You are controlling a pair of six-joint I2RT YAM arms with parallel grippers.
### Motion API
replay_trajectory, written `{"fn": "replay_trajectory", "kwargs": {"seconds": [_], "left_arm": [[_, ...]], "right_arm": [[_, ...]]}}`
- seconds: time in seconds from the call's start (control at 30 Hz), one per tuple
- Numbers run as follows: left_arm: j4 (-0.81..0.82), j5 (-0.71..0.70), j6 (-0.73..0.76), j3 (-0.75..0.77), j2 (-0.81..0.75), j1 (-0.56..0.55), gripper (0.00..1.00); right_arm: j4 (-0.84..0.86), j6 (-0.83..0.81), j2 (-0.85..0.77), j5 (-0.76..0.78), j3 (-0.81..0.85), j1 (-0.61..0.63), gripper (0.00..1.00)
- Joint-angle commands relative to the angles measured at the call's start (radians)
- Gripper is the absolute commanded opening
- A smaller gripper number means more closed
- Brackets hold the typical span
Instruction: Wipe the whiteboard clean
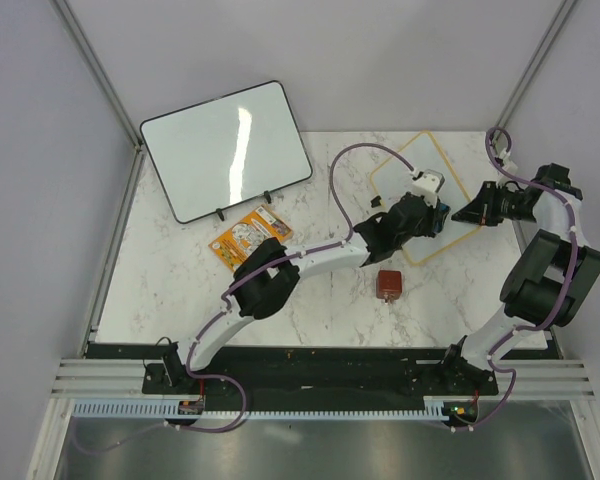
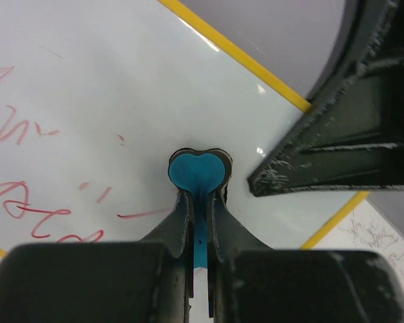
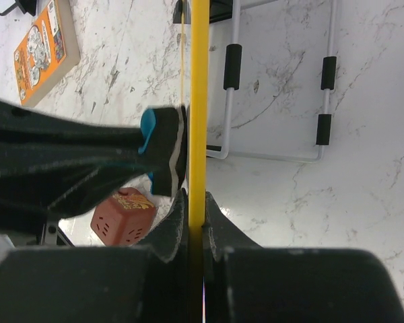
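Note:
The small whiteboard point(image 1: 401, 172) with a yellow frame is held up at a tilt above the back right of the table. In the left wrist view its white face point(image 2: 121, 81) shows red handwriting point(image 2: 27, 202) at the left. My left gripper point(image 1: 437, 218) is over the board, shut on a blue eraser point(image 2: 196, 171) that presses on the face; the fingers point(image 2: 178, 215) pinch its thin handle. My right gripper point(image 1: 468, 215) is shut on the board's right frame edge, which the right wrist view point(image 3: 199, 101) shows edge-on between the fingers point(image 3: 177, 222).
A larger blank black-framed whiteboard point(image 1: 227, 150) stands at the back left. An orange booklet point(image 1: 248, 235) lies in front of it. A red-brown cube point(image 1: 388, 284) sits near the left arm's wrist. A white wire stand point(image 3: 276, 87) with black pads lies under the small board.

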Motion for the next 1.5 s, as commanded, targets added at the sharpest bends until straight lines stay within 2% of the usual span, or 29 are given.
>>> {"fn": "replay_trajectory", "kwargs": {"seconds": [0.0, 0.3, 0.53, 0.8, 1.1, 1.33, 1.47], "left_arm": [[-0.08, -0.02, -0.102, 0.026, 0.07, 0.114, 0.02], [-0.144, -0.066, -0.147, 0.139, 0.127, 0.187, 0.02], [-0.175, 0.05, -0.196, 0.17, 0.156, 0.188, 0.02], [-0.156, 0.101, -0.209, 0.064, 0.095, 0.067, 0.02], [-0.13, 0.136, -0.312, -0.106, 0.004, -0.066, 0.02], [-0.144, 0.029, -0.386, -0.108, 0.004, -0.218, 0.02], [-0.19, 0.027, -0.439, -0.074, 0.025, -0.231, 0.02]], "right_arm": [[0.01, -0.145, -0.014, 0.102, -0.036, 0.047, 0.0], [-0.084, -0.191, 0.023, 0.112, 0.032, 0.047, 0.0], [-0.159, -0.238, 0.026, 0.127, 0.064, 0.049, 0.0], [-0.167, -0.222, 0.026, 0.129, 0.072, 0.049, 0.0], [-0.153, -0.172, 0.014, 0.151, 0.082, 0.054, 0.0], [-0.127, -0.144, -0.008, 0.161, 0.064, 0.058, 0.0], [-0.113, -0.144, -0.014, 0.155, 0.044, 0.063, 0.0]]}}
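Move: The left hand already has the eraser against the raised whiteboard; the red writing it works on lies about 9 cm ahead and 6 cm to its left, at nearly its own height. The right gripper, holding the board's edge, is some 6 cm to the left hand's right and 1 cm ahead; the red box is 14 cm back, 9 cm left and 12 cm below. From the right hand the writing lies about 6 cm ahead, 12 cm left and slightly lower. Left hand wipes the eraser 12 cm forward-left, then 16 cm back-right and slightly lower, across the right-held whiteboard. ##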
